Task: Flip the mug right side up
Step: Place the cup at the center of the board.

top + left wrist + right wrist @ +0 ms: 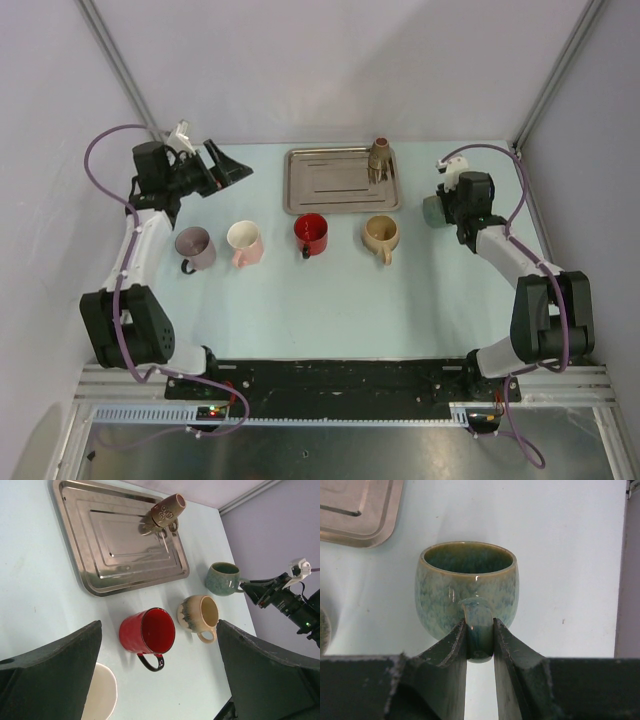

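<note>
A blue-green glazed mug is held tipped, its mouth toward the back, near the table's right side, right of the tray. My right gripper is shut on its handle, one finger on each side. I cannot tell whether its base touches the table. My left gripper hangs open above the back left of the table with nothing between its fingers.
A steel tray lies at the back centre, with a brown mug on its right end. A mauve mug, a cream mug, a red mug and a tan mug stand in a row.
</note>
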{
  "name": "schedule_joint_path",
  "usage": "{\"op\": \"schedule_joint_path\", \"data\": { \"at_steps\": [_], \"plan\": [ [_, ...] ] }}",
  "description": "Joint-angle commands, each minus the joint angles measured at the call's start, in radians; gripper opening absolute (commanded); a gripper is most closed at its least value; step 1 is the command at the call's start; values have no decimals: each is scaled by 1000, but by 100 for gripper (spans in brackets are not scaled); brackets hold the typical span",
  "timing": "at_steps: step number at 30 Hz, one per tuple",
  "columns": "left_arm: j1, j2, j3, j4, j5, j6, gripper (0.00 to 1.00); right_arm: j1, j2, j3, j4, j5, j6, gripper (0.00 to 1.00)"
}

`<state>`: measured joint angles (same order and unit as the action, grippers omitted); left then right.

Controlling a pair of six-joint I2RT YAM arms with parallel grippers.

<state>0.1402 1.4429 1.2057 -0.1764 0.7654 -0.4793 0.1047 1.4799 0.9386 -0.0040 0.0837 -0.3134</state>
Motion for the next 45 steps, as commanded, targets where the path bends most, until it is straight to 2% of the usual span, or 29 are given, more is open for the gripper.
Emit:
{"op": "schedule_joint_path", "data": {
  "at_steps": [1,5,13,19,27,34,45],
  "plan": [
    [8,-52,-8,0,5,32,100,4,-27,19,233,48,6,0],
    [9,-70,-26,1,1,38,100,-4,-30,11,192,34,26,0],
    [9,-79,-26,-1,0,41,100,-15,-74,-43,-21,-33,19,0],
    [9,-85,-29,0,-1,40,100,-7,-121,-146,-84,-39,-22,0],
    [10,-109,-41,0,-1,48,100,-22,-138,-191,-209,-116,-43,0],
    [10,-127,-52,-1,0,50,100,-46,-128,-202,-283,-199,-65,0],
    [11,-143,-65,-1,-1,57,100,-61,-121,-206,-341,-230,-80,0]
  ]
}}
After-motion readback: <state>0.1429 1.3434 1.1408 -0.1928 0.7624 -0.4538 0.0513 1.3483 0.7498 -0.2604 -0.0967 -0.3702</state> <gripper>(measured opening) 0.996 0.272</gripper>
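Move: The right hand already pinches the green mug's handle. The bare spot where the mug is taken lies about 5 cm back and 1 cm left of it, some 8 cm lower. From this hand, the beige mug stands roughly 18 cm left and 7 cm back, and the tray's middle is about 33 cm left and 12 cm ahead. From the left hand, that spot lies some 62 cm right, 3 cm back and well below. Still pinching the handle, the right hand goes back 10 cm and down 7 towards the spot, tipping downward. ##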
